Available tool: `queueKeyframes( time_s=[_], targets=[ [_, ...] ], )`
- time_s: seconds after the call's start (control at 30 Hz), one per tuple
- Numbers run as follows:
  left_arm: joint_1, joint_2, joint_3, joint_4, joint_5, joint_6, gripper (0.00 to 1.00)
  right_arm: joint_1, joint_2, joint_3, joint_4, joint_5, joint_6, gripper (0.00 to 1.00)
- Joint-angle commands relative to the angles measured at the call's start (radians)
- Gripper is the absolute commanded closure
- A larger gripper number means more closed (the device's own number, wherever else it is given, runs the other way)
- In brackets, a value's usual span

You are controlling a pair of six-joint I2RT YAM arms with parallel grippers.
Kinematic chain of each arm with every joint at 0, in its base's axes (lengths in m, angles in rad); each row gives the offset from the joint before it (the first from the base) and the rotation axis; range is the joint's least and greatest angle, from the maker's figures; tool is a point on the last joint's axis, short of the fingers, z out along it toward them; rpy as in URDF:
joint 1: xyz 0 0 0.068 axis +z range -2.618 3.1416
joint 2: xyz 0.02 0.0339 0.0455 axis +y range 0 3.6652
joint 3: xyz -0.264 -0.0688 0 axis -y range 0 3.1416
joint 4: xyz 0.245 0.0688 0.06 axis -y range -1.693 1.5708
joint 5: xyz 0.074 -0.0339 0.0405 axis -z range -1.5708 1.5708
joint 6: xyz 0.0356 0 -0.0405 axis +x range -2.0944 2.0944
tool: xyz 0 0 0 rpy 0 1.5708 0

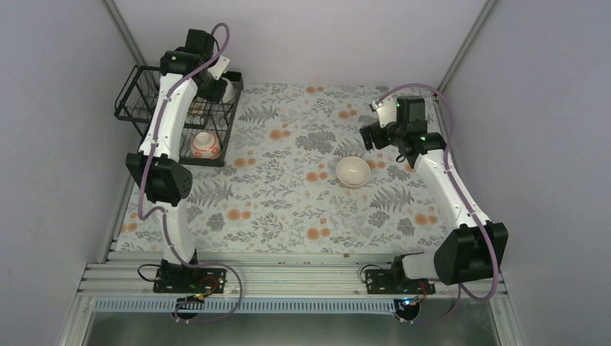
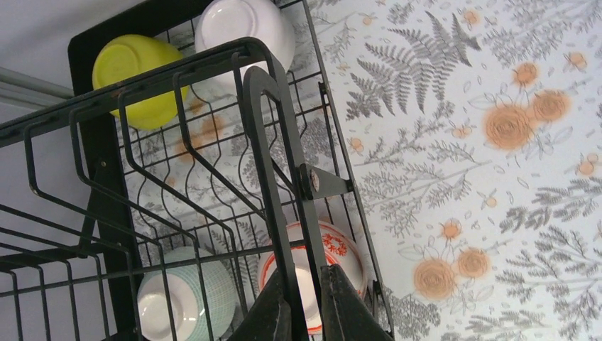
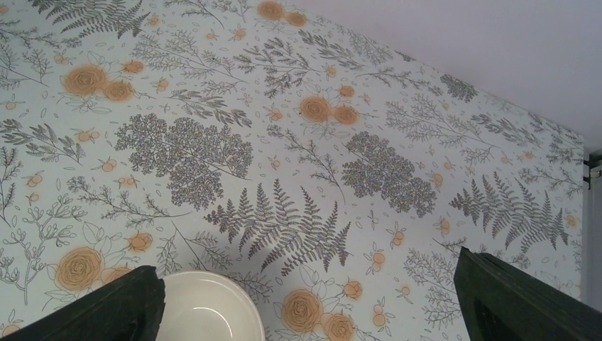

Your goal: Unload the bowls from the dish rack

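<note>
The black wire dish rack (image 1: pixel 137 97) stands at the table's far left. My left gripper (image 2: pixel 307 288) reaches over it and is shut on the black rim of its upper shelf (image 2: pixel 273 156). Below the fingers a white bowl with a red-orange pattern (image 2: pixel 341 252) sits in the rack, with a pale green bowl (image 2: pixel 186 298) beside it. At the rack's other end are a yellow-green bowl (image 2: pixel 138 78) and a white bowl (image 2: pixel 245 32). A plain white bowl (image 1: pixel 353 171) stands upright on the table. My right gripper (image 3: pixel 309 302) hovers open above the table, and that white bowl (image 3: pixel 206 309) lies by its left finger.
The table carries a floral cloth (image 1: pixel 288 194). Grey walls close it in on the left, back and right. The rack sits against the left wall. An aluminium rail (image 1: pixel 288 277) with both arm bases runs along the near edge.
</note>
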Motion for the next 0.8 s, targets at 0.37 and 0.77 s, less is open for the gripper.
queueKeyframes(
  time_s=[0.37,0.77],
  targets=[
    [-0.212,-0.259,-0.184,0.039,0.191,0.517,0.98,0.011,-0.002,0.027,-0.005,0.002,-0.006,0.0],
    [-0.238,-0.402,-0.444,0.076,0.2,0.793,0.98,0.013,0.019,0.066,-0.022,0.011,-0.047,0.0]
  ],
)
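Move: The left fingers are already shut on the dish rack's upper right rail. The open table for the rack lies about 12 cm back and 14 cm right, 22 cm down. The orange-patterned bowl sits some 5 cm back and 4 cm left, the white bowl 14 cm straight ahead, both 17 cm below; the cream bowl is 16 cm back, 43 cm right, 19 cm down. From the right gripper, that open table is level with it, 38 cm left, 19 cm down. Keep the left gripper shut on the rack's upper rail and drag the rack back and to the right in about equal parts, roughly 16 cm in all, staying level and gathering speed, towards the open table and the cream bowl. Swing the wrist clockwise by some 45 degrees as you pull, slowly at first and then faster, so that the rack turns with the hand. ##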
